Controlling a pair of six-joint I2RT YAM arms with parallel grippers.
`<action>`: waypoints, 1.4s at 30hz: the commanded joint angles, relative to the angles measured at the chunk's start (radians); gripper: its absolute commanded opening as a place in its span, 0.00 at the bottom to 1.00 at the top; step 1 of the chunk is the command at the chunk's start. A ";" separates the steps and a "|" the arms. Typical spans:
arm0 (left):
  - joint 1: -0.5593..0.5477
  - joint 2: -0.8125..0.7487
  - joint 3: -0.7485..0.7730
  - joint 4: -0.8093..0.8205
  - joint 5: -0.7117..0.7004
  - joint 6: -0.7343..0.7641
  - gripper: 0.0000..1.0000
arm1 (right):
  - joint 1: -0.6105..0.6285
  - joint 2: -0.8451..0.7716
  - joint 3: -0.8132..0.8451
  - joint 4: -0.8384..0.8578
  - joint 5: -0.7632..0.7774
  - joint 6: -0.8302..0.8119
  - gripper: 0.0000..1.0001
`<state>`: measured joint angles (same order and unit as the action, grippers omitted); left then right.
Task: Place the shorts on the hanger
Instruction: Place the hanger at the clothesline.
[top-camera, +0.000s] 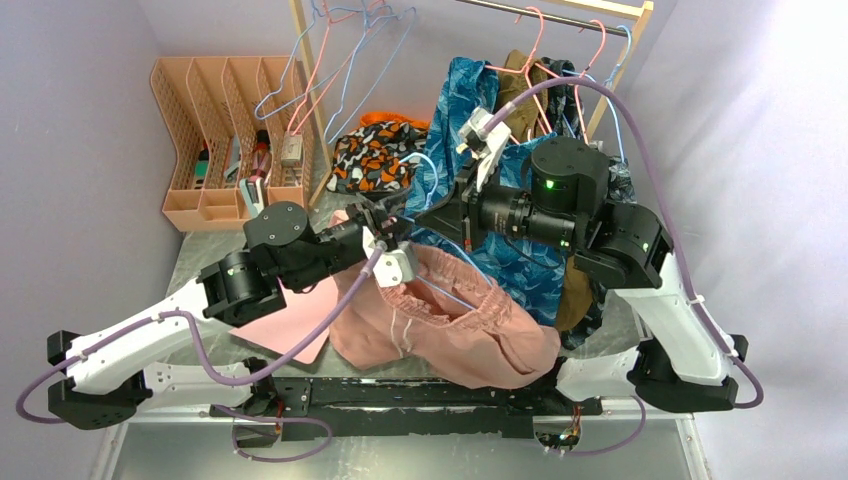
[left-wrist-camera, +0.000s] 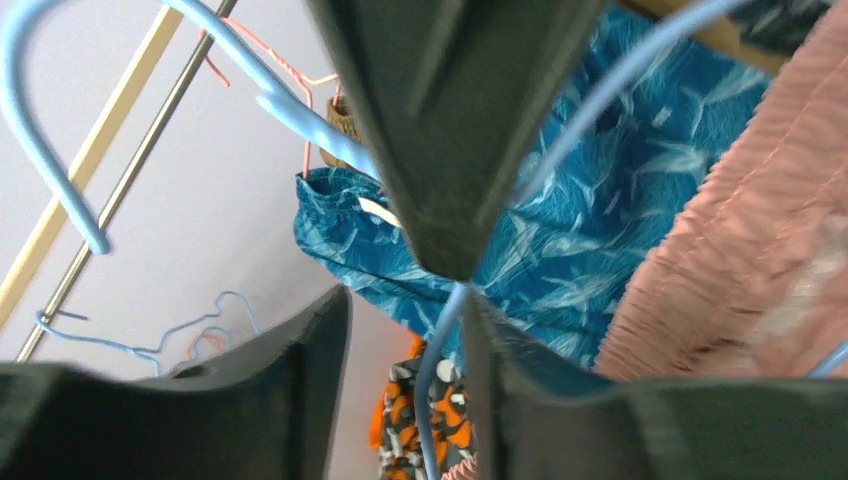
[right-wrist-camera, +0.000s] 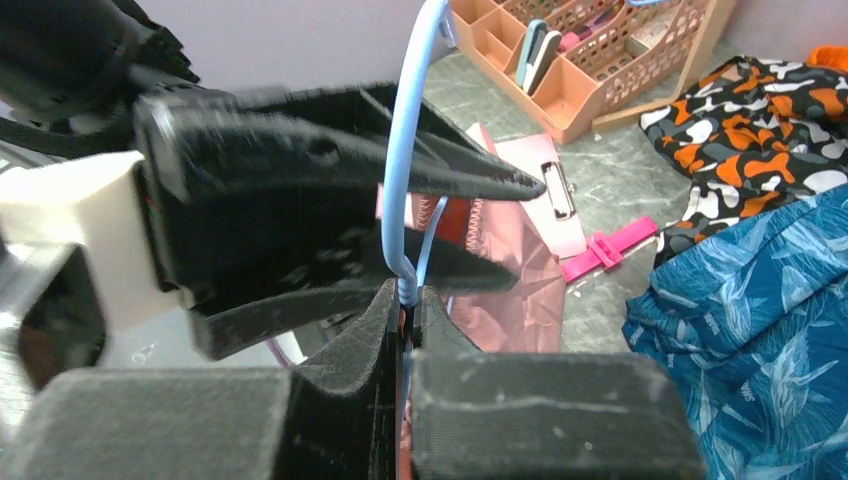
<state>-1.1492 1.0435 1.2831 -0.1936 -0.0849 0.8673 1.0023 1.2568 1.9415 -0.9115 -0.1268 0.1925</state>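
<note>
The salmon shorts (top-camera: 470, 335) lie bunched at the near middle of the table, and their ribbed waistband shows in the left wrist view (left-wrist-camera: 760, 200). The light-blue wire hanger (top-camera: 447, 294) runs into the waist opening and rises between the two grippers. My right gripper (right-wrist-camera: 405, 292) is shut on the hanger wire (right-wrist-camera: 405, 150); in the top view it (top-camera: 428, 214) is just above the shorts. My left gripper (left-wrist-camera: 405, 300) is open, and the hanger wire (left-wrist-camera: 440, 340) passes between its fingers, close to the right finger (left-wrist-camera: 600, 400). It meets the right gripper in the top view (top-camera: 385, 224).
A blue patterned garment (top-camera: 470, 100) hangs behind the grippers. An orange-black patterned cloth (top-camera: 375, 155) lies at the back. An orange file organiser (top-camera: 230, 130) stands at the back left. A flat pink board (top-camera: 290, 325) lies left of the shorts. Spare wire hangers (top-camera: 340, 60) hang on the rack.
</note>
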 joint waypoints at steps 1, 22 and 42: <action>-0.005 -0.022 -0.014 0.113 -0.007 -0.031 0.61 | -0.004 -0.016 -0.023 0.011 0.018 -0.021 0.00; -0.006 -0.553 -0.456 0.155 -0.364 -0.482 0.99 | -0.004 -0.117 0.036 -0.200 0.278 0.004 0.00; 0.092 -0.414 -0.617 0.051 -0.549 -1.012 0.99 | -0.004 -0.059 -0.049 -0.106 0.444 0.065 0.00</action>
<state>-1.1370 0.5488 0.6209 -0.1181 -0.6483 0.0074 1.0004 1.1793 1.8828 -1.1046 0.2790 0.2497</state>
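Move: The right hand has the hanger's neck shut in its fingers; the free stretch of clothesline beside the pink hangers lies about 42 cm ahead, 12 cm right and 8 cm above. From that hand the shorts' middle hangs 10 cm back, 5 cm right and 25 cm below, and the blue shorts are 20 cm ahead, 12 cm right and 25 cm below. From the half-open left hand, the neck is some 5 cm right, 1 cm ahead and 2 cm above. The left hand spreads its fingers fully, leaves the hanger's neck and swings about 13 cm left, rising slightly and drawing back a little, then drops some 20 cm towards the pink clipboard while its fingers tip down and turn to point forward. The right hand keeps its pinch on the neck and carries the loaded hanger about 8 cm right, then a little forward and down, turning some 25 degrees clockwise and closing part of the distance to the clothesline. ##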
